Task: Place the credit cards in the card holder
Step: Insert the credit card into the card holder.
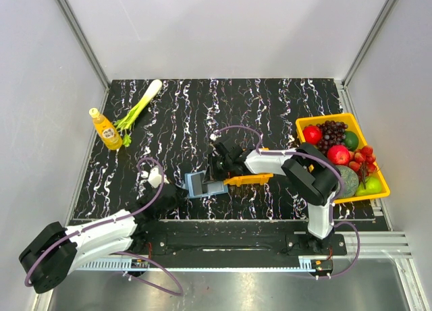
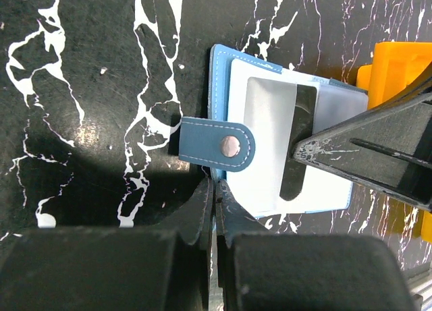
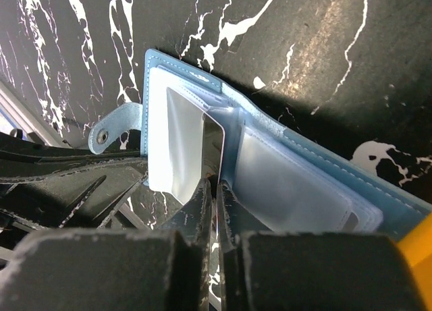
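Observation:
The blue card holder [image 1: 198, 185] lies open on the black marbled table between both grippers, its clear pale sleeves facing up [image 2: 266, 129] [image 3: 304, 183]. Its snap strap [image 2: 219, 146] points toward the left arm. My left gripper [image 1: 183, 189] [image 2: 216, 186] is shut, pinching the holder's near blue edge. My right gripper [image 1: 217, 178] [image 3: 216, 184] is shut on one of the credit cards [image 3: 214, 146], a thin dark card standing on edge with its far end inside a sleeve. In the left wrist view the card [image 2: 300, 122] shows as a dark strip in the sleeve. No other card shows.
A small orange tray [image 1: 250, 179] [image 2: 398, 61] sits right next to the holder, under the right arm. A yellow bin [image 1: 324, 117] of fruit stands at the right edge. A yellow bottle [image 1: 106, 129] and a leek [image 1: 138, 105] lie at the far left.

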`<state>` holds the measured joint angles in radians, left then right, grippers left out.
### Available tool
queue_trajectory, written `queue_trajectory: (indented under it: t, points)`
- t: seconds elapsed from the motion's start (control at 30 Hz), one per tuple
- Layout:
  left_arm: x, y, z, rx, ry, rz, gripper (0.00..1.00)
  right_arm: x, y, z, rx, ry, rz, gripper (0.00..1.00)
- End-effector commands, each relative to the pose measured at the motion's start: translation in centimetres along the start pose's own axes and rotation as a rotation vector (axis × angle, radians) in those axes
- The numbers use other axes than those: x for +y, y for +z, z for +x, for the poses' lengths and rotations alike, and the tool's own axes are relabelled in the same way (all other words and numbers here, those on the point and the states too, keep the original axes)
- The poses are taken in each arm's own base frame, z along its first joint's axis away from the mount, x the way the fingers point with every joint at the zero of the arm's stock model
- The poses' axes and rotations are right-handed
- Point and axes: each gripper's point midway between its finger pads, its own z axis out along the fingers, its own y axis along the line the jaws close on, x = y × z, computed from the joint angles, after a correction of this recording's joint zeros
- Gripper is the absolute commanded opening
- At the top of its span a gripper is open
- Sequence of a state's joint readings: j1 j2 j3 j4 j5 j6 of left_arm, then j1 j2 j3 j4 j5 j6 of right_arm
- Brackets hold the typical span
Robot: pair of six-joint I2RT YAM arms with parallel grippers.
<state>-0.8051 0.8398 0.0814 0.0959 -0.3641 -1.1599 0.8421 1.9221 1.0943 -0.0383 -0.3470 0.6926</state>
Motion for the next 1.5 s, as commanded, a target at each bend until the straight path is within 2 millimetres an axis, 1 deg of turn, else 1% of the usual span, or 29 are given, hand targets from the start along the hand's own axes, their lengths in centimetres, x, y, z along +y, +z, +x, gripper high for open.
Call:
queue_trajectory:
  t: [0.0,0.1,0.13,0.17,0.23,0.4,0.43,0.47,0.57,0.67,0.7,0.73,0.83,1.0,1.1,1.23,1.27,1.3,1.37,1.47]
  points:
    - [-0.8,0.2,-0.7,-0.033,-0.013,0.027,0.00,1.2,1.1,1.3,0.080,0.027,-0.063,0.04]
    - [-0.8,0.2,-0.6,-0.030,-0.015,0.026,0.00,1.3,1.4,1.7,0.091,0.054,-0.069,0.02]
    - [-0.6,0.2,-0.5,-0.029,-0.016,0.023,0.00,1.9,1.5,1.4,0.078,0.051,-0.099,0.02]
    - [-0.6,0.2,-0.5,-0.030,-0.017,0.026,0.00,2.2,1.5,1.4,0.080,0.052,-0.108,0.03]
    - [-0.6,0.2,-0.5,-0.029,-0.017,0.026,0.00,2.1,1.7,1.4,0.082,0.057,-0.107,0.06]
    - [-0.7,0.2,-0.6,-0.031,-0.018,0.028,0.00,2.5,1.5,1.3,0.070,0.040,-0.109,0.07]
    - [-0.7,0.2,-0.5,-0.030,-0.019,0.029,0.00,2.8,1.5,1.6,0.078,0.032,-0.114,0.07]
    - [-0.7,0.2,-0.5,-0.030,-0.019,0.029,0.00,3.3,1.6,1.8,0.085,0.021,-0.124,0.08]
    - [-0.8,0.2,-0.6,-0.029,-0.018,0.031,0.00,3.6,1.9,2.3,0.108,0.014,-0.128,0.11]
    - [-0.7,0.2,-0.5,-0.029,-0.017,0.026,0.00,3.8,2.1,2.2,0.105,0.003,-0.123,0.13]
    - [-0.6,0.2,-0.5,-0.029,-0.015,0.022,0.00,3.2,1.9,2.5,0.117,0.015,-0.091,0.16]
    - [-0.6,0.2,-0.6,-0.031,-0.016,0.022,0.00,2.9,1.8,2.5,0.110,0.016,-0.073,0.20]
    - [-0.5,0.1,-0.8,-0.040,-0.022,0.018,0.00,2.1,1.2,1.7,0.065,0.011,-0.034,0.24]
    - [0.1,-0.1,-0.8,-0.045,-0.024,0.005,0.00,1.5,0.0,0.3,0.009,0.023,-0.018,0.34]
    - [0.0,-0.1,-0.8,-0.047,-0.026,0.006,0.00,1.5,-0.5,-0.3,-0.020,0.021,-0.025,0.39]
    - [0.0,-0.1,-0.8,-0.046,-0.027,0.008,0.00,1.8,-1.3,-0.7,-0.051,0.013,-0.036,0.42]
    - [-0.1,-0.1,-0.9,-0.047,-0.027,0.009,0.00,1.9,-1.2,-0.5,-0.041,0.013,-0.042,0.42]
    - [0.0,-0.1,-0.8,-0.047,-0.028,0.011,0.00,2.7,-1.1,-0.9,-0.052,0.001,-0.081,0.42]
    - [-0.1,0.0,-0.8,-0.045,-0.028,0.013,0.00,3.0,-0.9,-0.8,-0.042,0.007,-0.103,0.43]
    - [-0.2,0.0,-0.7,-0.041,-0.023,0.013,0.00,2.9,-0.4,-0.7,-0.028,0.013,-0.104,0.43]
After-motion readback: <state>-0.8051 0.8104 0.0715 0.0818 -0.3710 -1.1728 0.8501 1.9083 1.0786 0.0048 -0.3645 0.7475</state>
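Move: The right fingers, nearly shut on the card's exposed edge, have the card holder's left pocket about 3 cm to their left and 1 cm below. The clear sleeve lies some 3 cm to their right, the strap about 6 cm left, and the orange tray 14 cm right and 4 cm farther out. From the left hand, still gripping the holder's left edge, the pocket lies 2 cm ahead and 5 cm right. Right fingers push the card some 1.5 cm left into the pocket, then open and lift roughly 1.5 cm. ##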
